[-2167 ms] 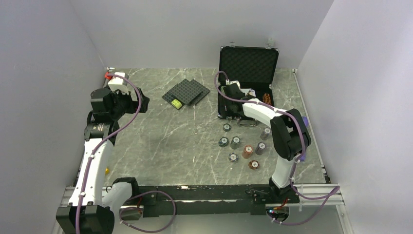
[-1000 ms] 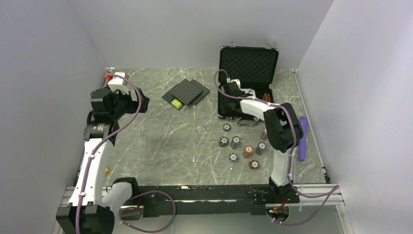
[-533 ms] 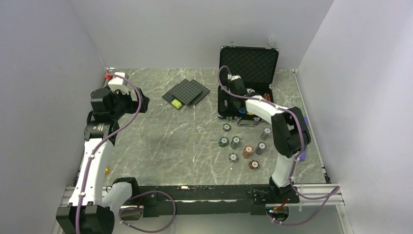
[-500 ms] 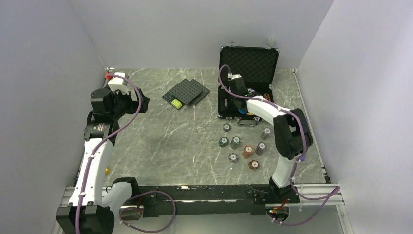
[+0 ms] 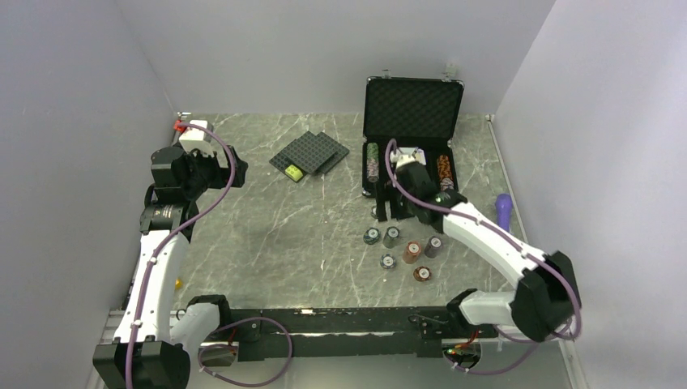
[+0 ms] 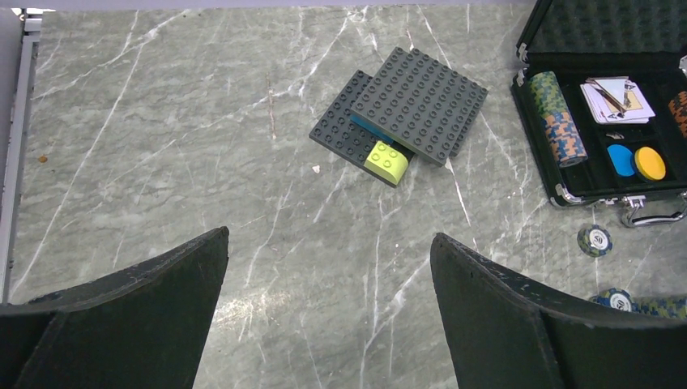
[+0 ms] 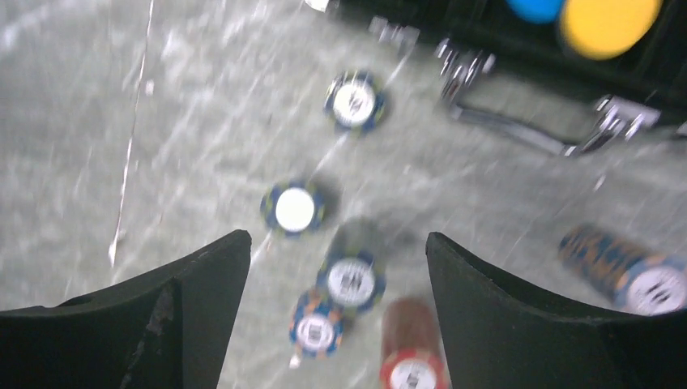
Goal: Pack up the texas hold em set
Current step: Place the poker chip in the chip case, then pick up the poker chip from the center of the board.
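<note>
The black briefcase (image 5: 413,105) stands open at the back right, with a row of green-and-orange chips (image 5: 373,160), cards (image 5: 410,152) and brown chips (image 5: 443,168) in its tray. The left wrist view shows the case (image 6: 567,196) and its blue disc (image 6: 621,159) and orange disc (image 6: 650,163). Several loose chip stacks (image 5: 412,251) stand in front of it. My right gripper (image 5: 387,212) hovers open above them, over a blue-rimmed chip (image 7: 351,280) and a brown stack (image 7: 411,356), holding nothing. My left gripper (image 5: 231,166) is open and empty at the far left.
Dark grey studded plates (image 5: 312,152) with a yellow-green brick (image 6: 386,160) lie at the back centre. The white part of my left wrist sits in the back left corner. A purple object (image 5: 502,212) lies near the right edge. The case handle (image 7: 518,130) juts toward the chips.
My right arm has drawn back out of the briefcase toward the near side and now hangs over the loose chips. The chip row in the case is uncovered. The left arm has not moved.
</note>
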Available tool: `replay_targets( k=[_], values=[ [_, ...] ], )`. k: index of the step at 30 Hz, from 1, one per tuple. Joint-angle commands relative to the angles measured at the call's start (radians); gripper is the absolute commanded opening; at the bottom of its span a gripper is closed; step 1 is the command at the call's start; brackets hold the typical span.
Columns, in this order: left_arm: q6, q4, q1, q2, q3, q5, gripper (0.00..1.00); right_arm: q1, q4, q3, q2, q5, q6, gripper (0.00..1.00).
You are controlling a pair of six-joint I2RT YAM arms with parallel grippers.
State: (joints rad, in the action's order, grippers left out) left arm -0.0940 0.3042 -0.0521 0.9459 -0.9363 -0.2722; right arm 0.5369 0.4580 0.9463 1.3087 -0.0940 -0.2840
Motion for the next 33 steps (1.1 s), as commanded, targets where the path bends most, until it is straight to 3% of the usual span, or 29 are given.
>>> replay_targets(
  k=[1,9,22,33],
  values=[
    [-0.012,-0.023,0.003,-0.02,0.002,0.013,0.98,0.073,0.102,-0.103,-0.152,0.027,-0.106,0.84],
    [-0.01,-0.024,0.005,-0.016,0.006,0.015,0.98,0.119,0.078,-0.208,-0.202,-0.063,-0.184,0.83],
    [-0.007,-0.021,0.008,-0.015,0.004,0.021,0.98,0.164,-0.045,-0.26,-0.138,-0.2,-0.204,0.66],
    [-0.007,-0.021,0.008,-0.016,0.004,0.019,0.98,0.168,-0.1,-0.263,-0.048,-0.205,-0.201,0.53]
  ],
)
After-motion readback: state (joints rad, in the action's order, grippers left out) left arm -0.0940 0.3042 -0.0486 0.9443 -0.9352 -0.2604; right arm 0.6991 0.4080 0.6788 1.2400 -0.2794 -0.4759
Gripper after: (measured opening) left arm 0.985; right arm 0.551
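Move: The standing stack of green-edged 50 poker chips lies about 5 cm back from the right hand, 1 cm to its right and some 10 cm below. A short 50 stack stands 5 cm left of it and 1 cm farther out. The red stack is 4 cm nearer the base and 5 cm right of it, the short 10 stack 5 cm nearer and 1 cm left. From the left hand the 50 stack lies roughly 8 cm back, 37 cm right, 24 cm below. Draw the right gripper quickly back about 7 cm from beside the case's front, sinking a little, then lower it to about 7 cm below its start onto the tall 50 stack while easing 1 to 2 cm forward again. Keep the fingers slanting forward and down, and narrow them by about a third so that the tips flank the top chip without shutting on the stack. ##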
